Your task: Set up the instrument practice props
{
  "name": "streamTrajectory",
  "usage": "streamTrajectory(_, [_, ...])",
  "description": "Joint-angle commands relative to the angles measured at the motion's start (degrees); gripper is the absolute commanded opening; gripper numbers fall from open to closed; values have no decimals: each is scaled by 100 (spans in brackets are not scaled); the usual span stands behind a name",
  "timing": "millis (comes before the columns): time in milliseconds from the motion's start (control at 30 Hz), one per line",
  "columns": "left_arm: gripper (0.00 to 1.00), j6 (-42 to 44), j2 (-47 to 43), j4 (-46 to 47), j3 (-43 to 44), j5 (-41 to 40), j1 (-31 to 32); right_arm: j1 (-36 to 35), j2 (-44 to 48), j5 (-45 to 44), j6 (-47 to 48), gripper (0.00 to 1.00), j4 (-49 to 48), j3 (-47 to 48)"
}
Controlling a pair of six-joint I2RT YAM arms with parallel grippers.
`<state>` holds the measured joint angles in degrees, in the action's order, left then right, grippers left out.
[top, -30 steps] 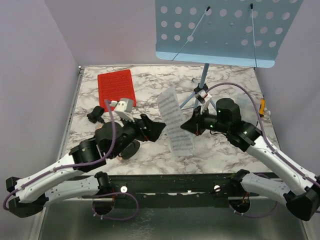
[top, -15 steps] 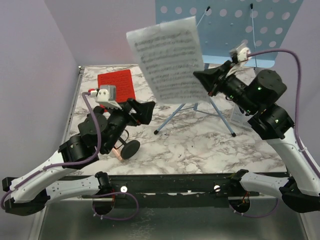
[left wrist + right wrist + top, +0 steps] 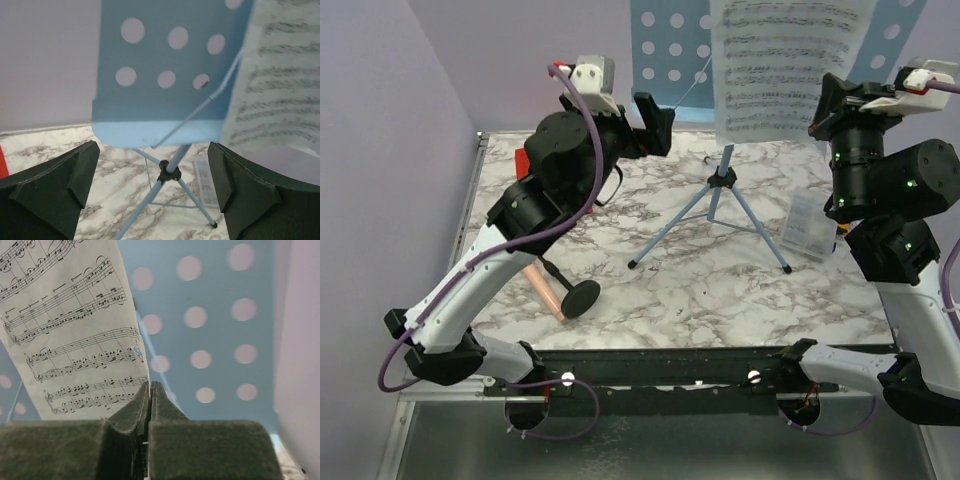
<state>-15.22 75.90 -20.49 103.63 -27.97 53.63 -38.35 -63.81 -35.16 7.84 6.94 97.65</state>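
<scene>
My right gripper [image 3: 827,103] is raised and shut on the lower right edge of the white sheet music [image 3: 775,65], holding it upright in front of the light blue perforated music stand [image 3: 670,40]. The right wrist view shows the jaws [image 3: 150,390] pinched on the sheet music [image 3: 70,325], with the stand [image 3: 215,315] behind. My left gripper [image 3: 655,125] is open and empty, raised near the stand's left lower edge. Its view shows the stand [image 3: 165,75] and tripod hub [image 3: 168,171]. The pinkish microphone [image 3: 545,290] lies on the table by its black round base [image 3: 580,298]. The red sheet [image 3: 523,160] is mostly hidden behind my left arm.
A small clear box [image 3: 808,225] lies on the marble table [image 3: 720,290] right of the tripod legs [image 3: 665,235], and also shows in the left wrist view [image 3: 205,180]. Purple walls close in the back and sides.
My right gripper carried the sheet music up and to the right, in front of the stand. My left arm rose further toward the stand's left side, still open.
</scene>
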Motion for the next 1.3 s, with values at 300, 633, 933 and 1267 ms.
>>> streamTrajectory(300, [78, -341, 1471, -327, 2153, 2756, -810, -21, 43, -1103, -6, 0, -518, 277])
streamTrajectory(633, [59, -96, 2023, 9, 2653, 2471, -876, -24, 149, -1032, 23, 0, -641, 212])
streamTrajectory(933, [44, -104, 2405, 32, 3025, 2538, -897, -24, 234, -904, 67, 0, -863, 146])
streamTrajectory(1267, [26, -162, 2543, 215, 3084, 2789, -898, -24, 194, -836, 24, 0, -1062, 0])
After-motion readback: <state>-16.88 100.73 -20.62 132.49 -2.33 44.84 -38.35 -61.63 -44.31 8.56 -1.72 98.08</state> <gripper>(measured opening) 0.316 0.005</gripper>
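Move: The music stand's left clip wire, a thin rod before the desk, is about 10 cm ahead of the left hand, 11 cm to its right and 7 cm higher; the held sheet's middle is 20 cm right, 4 cm ahead, 10 cm up. From the right hand, the stand's desk centres roughly 15 cm ahead, 8 cm left and 12 cm up, the right clip wire about 11 cm ahead, level sideways, 7 cm up. The left hand goes some 9 cm right, 6 cm forward and a little up towards the left clip wire, turning about 15 degrees clockwise while its wide-open fingers close to around a third, contact not clear. The right hand keeps its pinch on the sheet's edge and eases right, up and slightly back from the desk, its left side rolling up. ##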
